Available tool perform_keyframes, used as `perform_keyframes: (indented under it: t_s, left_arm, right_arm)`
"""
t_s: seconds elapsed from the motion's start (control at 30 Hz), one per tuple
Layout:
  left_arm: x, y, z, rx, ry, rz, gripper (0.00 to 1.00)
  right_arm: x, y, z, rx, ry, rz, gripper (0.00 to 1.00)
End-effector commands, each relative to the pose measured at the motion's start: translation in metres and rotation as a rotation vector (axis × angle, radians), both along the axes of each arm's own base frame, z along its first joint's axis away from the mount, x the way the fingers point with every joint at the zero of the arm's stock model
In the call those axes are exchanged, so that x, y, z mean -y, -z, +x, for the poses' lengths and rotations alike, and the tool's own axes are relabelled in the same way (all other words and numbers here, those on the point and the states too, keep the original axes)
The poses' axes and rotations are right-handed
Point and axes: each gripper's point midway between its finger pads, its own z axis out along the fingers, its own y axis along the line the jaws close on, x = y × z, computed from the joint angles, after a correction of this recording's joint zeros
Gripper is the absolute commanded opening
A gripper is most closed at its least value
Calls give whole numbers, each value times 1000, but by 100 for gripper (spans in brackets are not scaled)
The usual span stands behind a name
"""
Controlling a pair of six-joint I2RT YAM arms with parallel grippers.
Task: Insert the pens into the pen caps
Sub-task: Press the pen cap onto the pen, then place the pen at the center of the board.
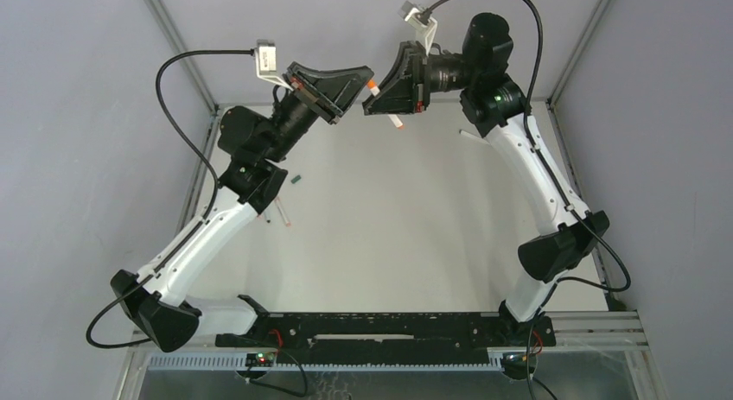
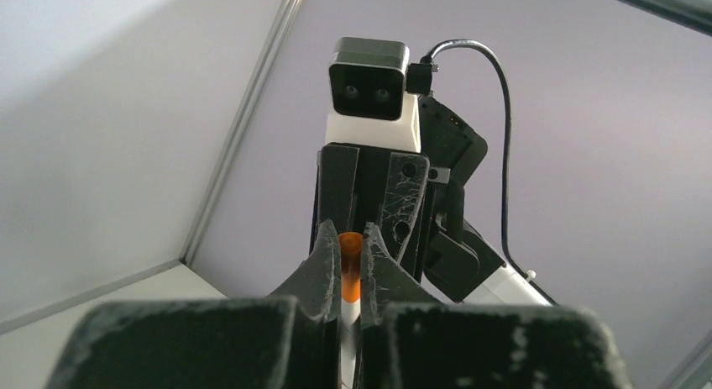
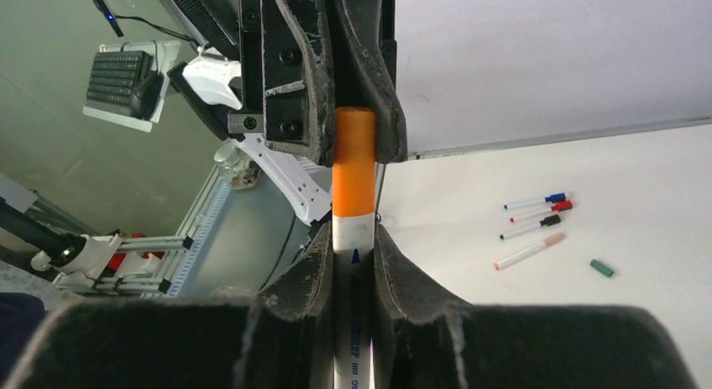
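Both grippers are raised above the far middle of the table and meet on one pen. My right gripper (image 3: pixel 353 238) (image 1: pixel 382 98) is shut on the white barrel of the pen (image 3: pixel 353 263). My left gripper (image 2: pixel 350 242) (image 1: pixel 361 82) is shut on the orange cap (image 2: pixel 350 267) (image 3: pixel 353 166) that sits on that pen's upper end. The pen's lower end (image 1: pixel 398 122) sticks out below the grippers. Several capped pens lie on the table: blue (image 3: pixel 537 201), red (image 3: pixel 541 211), black (image 3: pixel 531 228) and pinkish (image 3: pixel 529 251). A loose green cap (image 3: pixel 601 268) (image 1: pixel 296 180) lies beside them.
The pens on the table (image 1: pixel 282 215) are partly hidden under my left arm. A thin white pen-like thing (image 1: pixel 469 136) lies by my right arm. Grey walls and metal frame posts enclose the table's far and side edges.
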Motion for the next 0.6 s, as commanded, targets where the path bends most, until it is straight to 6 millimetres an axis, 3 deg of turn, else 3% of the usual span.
perform_keyframes:
  t_s: [0.0,0.1,0.23,0.33,0.57]
  left_arm:
    - [56,140,-45,-434,387,273,0]
    - [49,129,-41,-388,342,254,0]
    - [44,140,-42,-390,337,265,0]
    - [41,149,-43,-392,332,272,0]
    - [33,165,-33,-430,294,248,0]
  right_arm:
    - [-3,-49,-2,237,187,159,0]
    - [-3,-27,-10,192,137,123,4]
    - [1,-15,-14,154,135,104,40]
    - [3,-5,-12,115,148,86,54]
    - [6,25,-9,39,173,28,68]
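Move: The left fingers already pinch the orange pen cap, centred between their pads and already on the pen. The pen's middle lies about 4 cm below that hand, 1 cm back and 2 cm to its right. The closed right fingers hold the white body near its middle; from there the cap sits roughly 4 cm up, 2 cm left and 1 cm forward. No other loose thing is near either hand. The right fingers let go of the pen's white body, spreading wide once the hand has begun to sink, while the left fingers keep their pinch on the orange cap. Both hands go down about 7 cm; the left also draws back some 2 cm, its fingers tipping lower and swinging clockwise, roughly 15 degrees in all. ##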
